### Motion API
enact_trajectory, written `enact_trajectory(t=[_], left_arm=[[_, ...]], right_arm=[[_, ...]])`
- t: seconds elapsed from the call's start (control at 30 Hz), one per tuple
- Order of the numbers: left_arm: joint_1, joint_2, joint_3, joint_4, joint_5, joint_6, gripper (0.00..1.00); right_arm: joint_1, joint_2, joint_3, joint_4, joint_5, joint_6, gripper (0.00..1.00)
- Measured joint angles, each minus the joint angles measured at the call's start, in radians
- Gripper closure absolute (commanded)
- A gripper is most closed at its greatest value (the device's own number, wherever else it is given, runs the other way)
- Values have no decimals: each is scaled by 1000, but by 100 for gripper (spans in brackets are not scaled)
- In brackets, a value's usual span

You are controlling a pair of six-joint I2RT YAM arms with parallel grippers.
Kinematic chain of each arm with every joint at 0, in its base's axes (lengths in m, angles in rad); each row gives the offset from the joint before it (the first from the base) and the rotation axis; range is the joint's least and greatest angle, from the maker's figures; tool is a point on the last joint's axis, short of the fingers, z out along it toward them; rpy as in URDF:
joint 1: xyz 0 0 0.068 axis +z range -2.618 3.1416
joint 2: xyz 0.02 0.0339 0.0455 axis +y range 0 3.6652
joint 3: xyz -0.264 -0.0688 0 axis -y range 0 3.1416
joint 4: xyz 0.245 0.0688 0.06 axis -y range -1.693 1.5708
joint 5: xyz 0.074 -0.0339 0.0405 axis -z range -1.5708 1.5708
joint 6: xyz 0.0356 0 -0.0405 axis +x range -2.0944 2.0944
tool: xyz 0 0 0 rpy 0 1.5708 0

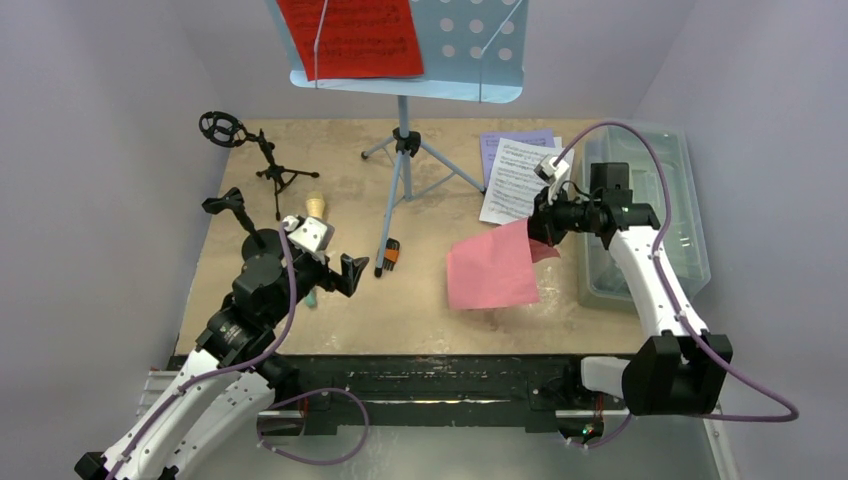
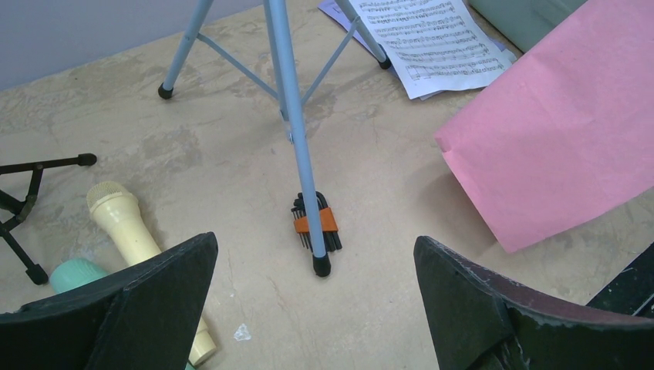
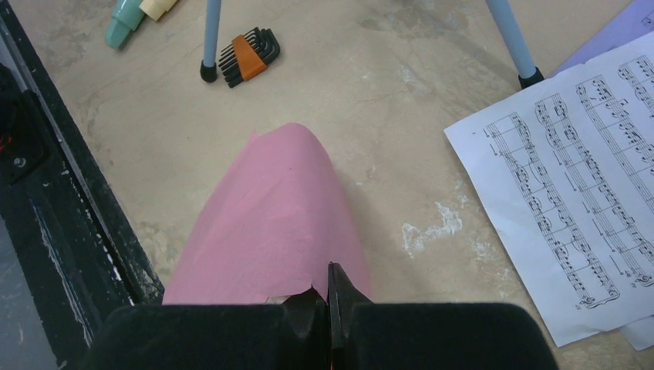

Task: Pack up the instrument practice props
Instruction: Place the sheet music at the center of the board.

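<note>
My right gripper (image 1: 541, 226) (image 3: 328, 284) is shut on a corner of the pink page (image 1: 494, 266) (image 3: 270, 223), which arches up off the table. The light-blue tripod (image 1: 403, 160) (image 2: 299, 146) stands at the back; its perforated tray (image 1: 480, 45) carries a red page (image 1: 350, 35). A white music sheet (image 1: 515, 180) (image 3: 571, 200) lies over a purple page (image 1: 520, 138). My left gripper (image 1: 350, 275) (image 2: 312, 245) hangs open above the table, holding nothing. The yellow microphone (image 2: 127, 227) and mint-green microphone (image 2: 77, 274) lie to its left. A black microphone tripod and a round-based black stand are at the left.
A translucent grey tub (image 1: 660, 200) sits at the right edge, beside my right arm. A bundle of black hex keys in an orange holder (image 1: 389, 255) (image 2: 316, 223) (image 3: 247, 55) lies at the foot of one tripod leg. The black base rail (image 1: 430, 380) runs along the near edge.
</note>
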State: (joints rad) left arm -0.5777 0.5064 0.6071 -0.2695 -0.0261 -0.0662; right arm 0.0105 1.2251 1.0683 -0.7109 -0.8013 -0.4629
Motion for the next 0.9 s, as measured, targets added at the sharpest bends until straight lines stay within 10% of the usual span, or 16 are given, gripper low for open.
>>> enact_trajectory(t=[0.9], left_arm=[[0,-2,0,0,5,0,0]], right_arm=[[-96,222,99,212,285,501,100]])
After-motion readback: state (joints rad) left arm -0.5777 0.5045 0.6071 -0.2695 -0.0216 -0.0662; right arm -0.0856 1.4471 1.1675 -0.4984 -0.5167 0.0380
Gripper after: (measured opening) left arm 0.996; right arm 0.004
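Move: Ahead of the right hand, which already pinches the pink sheet by its edge, the pile topped by the white sheet music lies about 30 cm out, some 4 cm to the right and 18 cm below. The music stand's right foot is roughly 29 cm ahead and 7 cm left, on the table; the clear box's middle about 17 cm ahead, 29 cm right and 11 cm lower. From the left hand, the pile is some 38 cm ahead, 41 cm right and 23 cm below. Carrying the hanging pink sheet towards the white sheet pile, the right hand travels about 9 cm forward and 6 cm to its right, sinking some 3 cm early on and then rising slightly. The wrist swings clockwise roughly 30 degrees and tips a little further down; the shut fingers keep their pinch. ##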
